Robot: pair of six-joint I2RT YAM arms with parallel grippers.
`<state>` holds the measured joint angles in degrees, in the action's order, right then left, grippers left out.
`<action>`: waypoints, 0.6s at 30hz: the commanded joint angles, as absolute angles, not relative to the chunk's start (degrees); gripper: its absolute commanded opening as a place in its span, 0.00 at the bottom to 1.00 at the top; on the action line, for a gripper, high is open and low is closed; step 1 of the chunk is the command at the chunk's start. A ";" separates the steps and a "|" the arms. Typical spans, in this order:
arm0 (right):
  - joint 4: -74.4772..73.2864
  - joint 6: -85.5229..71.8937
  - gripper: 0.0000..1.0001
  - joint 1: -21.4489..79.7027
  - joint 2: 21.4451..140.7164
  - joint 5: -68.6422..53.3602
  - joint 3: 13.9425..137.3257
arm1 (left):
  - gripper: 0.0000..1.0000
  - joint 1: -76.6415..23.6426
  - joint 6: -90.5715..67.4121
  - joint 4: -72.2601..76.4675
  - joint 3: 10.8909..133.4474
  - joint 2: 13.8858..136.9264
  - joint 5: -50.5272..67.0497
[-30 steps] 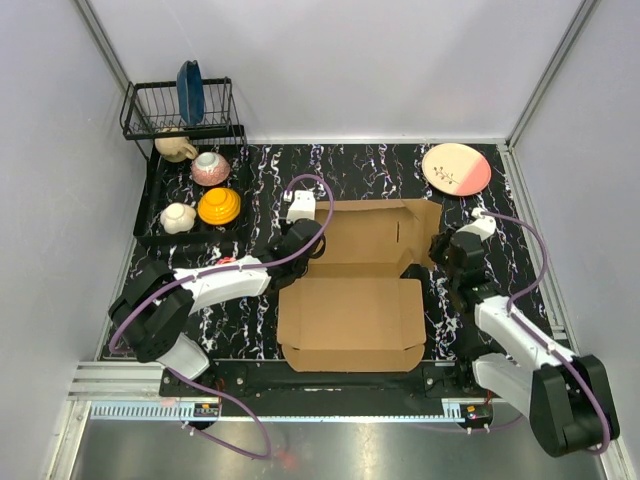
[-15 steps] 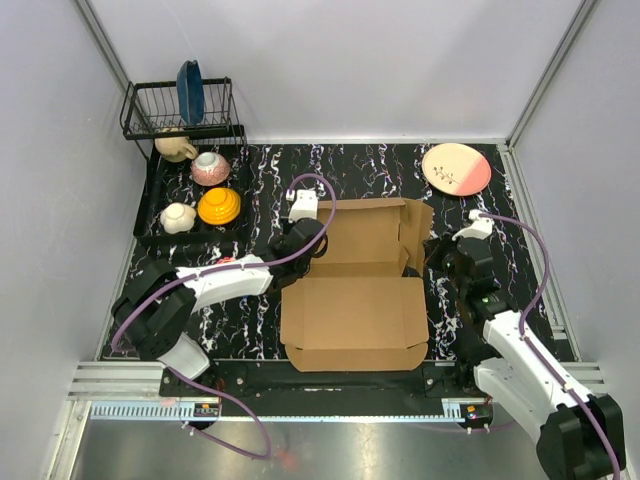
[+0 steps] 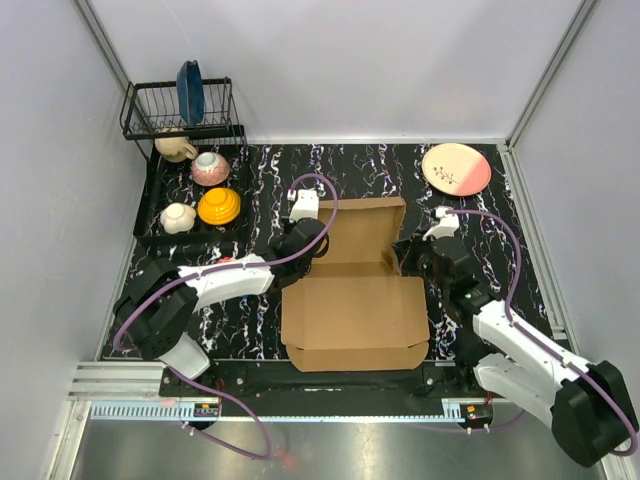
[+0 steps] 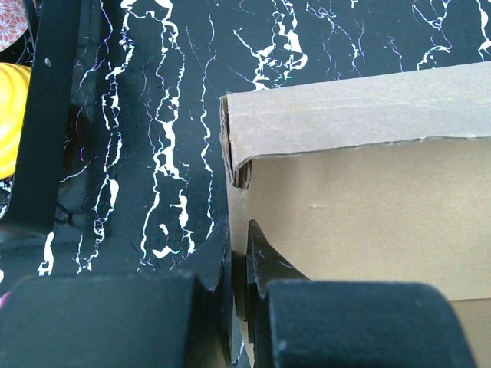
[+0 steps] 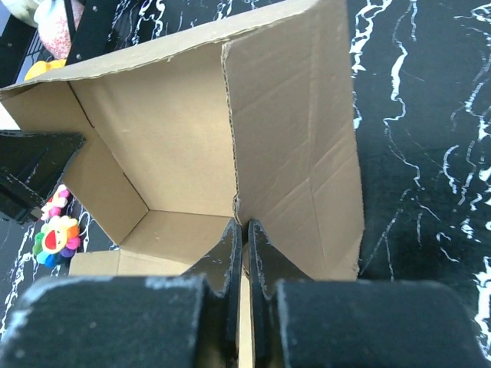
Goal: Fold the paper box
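The paper box (image 3: 350,315) is plain brown cardboard in the middle of the black marbled table, its near panel lying flat and its back part (image 3: 362,232) standing up. At the box's back left corner my left gripper (image 3: 311,244) is shut on the upright left wall; in the left wrist view the jaws (image 4: 239,257) pinch the cardboard edge of the box (image 4: 360,199). My right gripper (image 3: 408,258) is shut on the right side wall. In the right wrist view its jaws (image 5: 245,230) clamp the edge of that wall, with the box's (image 5: 176,138) hollow inside beyond.
A black dish rack (image 3: 176,108) with a blue plate stands at the back left. In front of it a tray holds a pink bowl (image 3: 210,168), a yellow bowl (image 3: 218,206) and a white cup (image 3: 177,217). A pink plate (image 3: 456,168) lies at the back right.
My right gripper shut on the box's right wall and moved left, swinging that flap inward. The back part now stands more upright. The left gripper kept its hold.
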<state>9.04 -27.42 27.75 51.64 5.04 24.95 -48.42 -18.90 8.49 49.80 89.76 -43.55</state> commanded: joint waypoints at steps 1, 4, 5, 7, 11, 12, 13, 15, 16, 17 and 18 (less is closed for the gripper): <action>8.35 -27.42 0.12 30.15 56.33 1.67 26.01 | 0.00 -49.39 -17.23 8.00 50.54 90.70 -42.10; 7.21 -27.33 0.28 30.15 56.69 3.33 26.45 | 0.00 -49.31 -16.79 9.05 49.66 90.18 -42.54; 6.86 -27.25 0.36 30.15 55.91 4.21 26.63 | 0.00 -49.39 -16.79 9.23 49.22 89.91 -42.63; 5.89 -26.90 0.43 30.06 54.85 6.84 26.72 | 0.00 -49.39 -16.61 10.02 48.78 89.56 -42.80; 3.70 -25.06 0.54 30.06 52.04 9.58 28.21 | 0.00 -49.39 -16.61 10.46 48.16 89.47 -43.07; 3.26 -24.96 0.56 30.15 51.77 9.93 28.47 | 0.00 -49.39 -16.70 10.55 48.08 89.47 -43.07; 2.38 -24.53 0.57 30.15 51.42 10.45 28.74 | 0.00 -49.39 -16.79 10.55 47.99 89.56 -43.07; 1.67 -24.08 0.60 30.15 49.75 10.98 29.44 | 0.00 -49.39 -16.79 10.55 47.90 89.65 -43.15; 0.97 -23.65 0.61 30.15 49.05 11.60 29.62 | 0.00 -49.39 -16.79 10.55 47.81 89.65 -43.24; 0.62 -23.38 0.62 30.15 47.39 11.78 30.05 | 0.00 -49.39 -16.70 10.55 47.73 89.65 -43.24; 0.44 -23.03 0.65 30.15 46.59 11.95 30.15 | 0.00 -49.39 -16.70 10.63 47.72 89.56 -43.24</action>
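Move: The right hand's shut fingers still pinch the near edge of the right flap, whose middle lies about 5 cm ahead, 1 cm to the right and slightly above. From this hand the back panel's middle is some 8 cm ahead and 10 cm left, and the front panel's is roughly 15 cm back, 10 cm left and 11 cm below. For the left hand, the right flap is about 21 cm to the right and 4 cm ahead. The right hand lets go of the right flap's near edge, spreading its fingers to a bit over half open while it drifts a last 1.5 cm left and dips about 2.5 cm, then eases back to the right by some 2 cm and rises again most of the way, the flap's edge now standing between the open fingertips. The left hand keeps its pinch on the box's left side wall and holds practically still. ##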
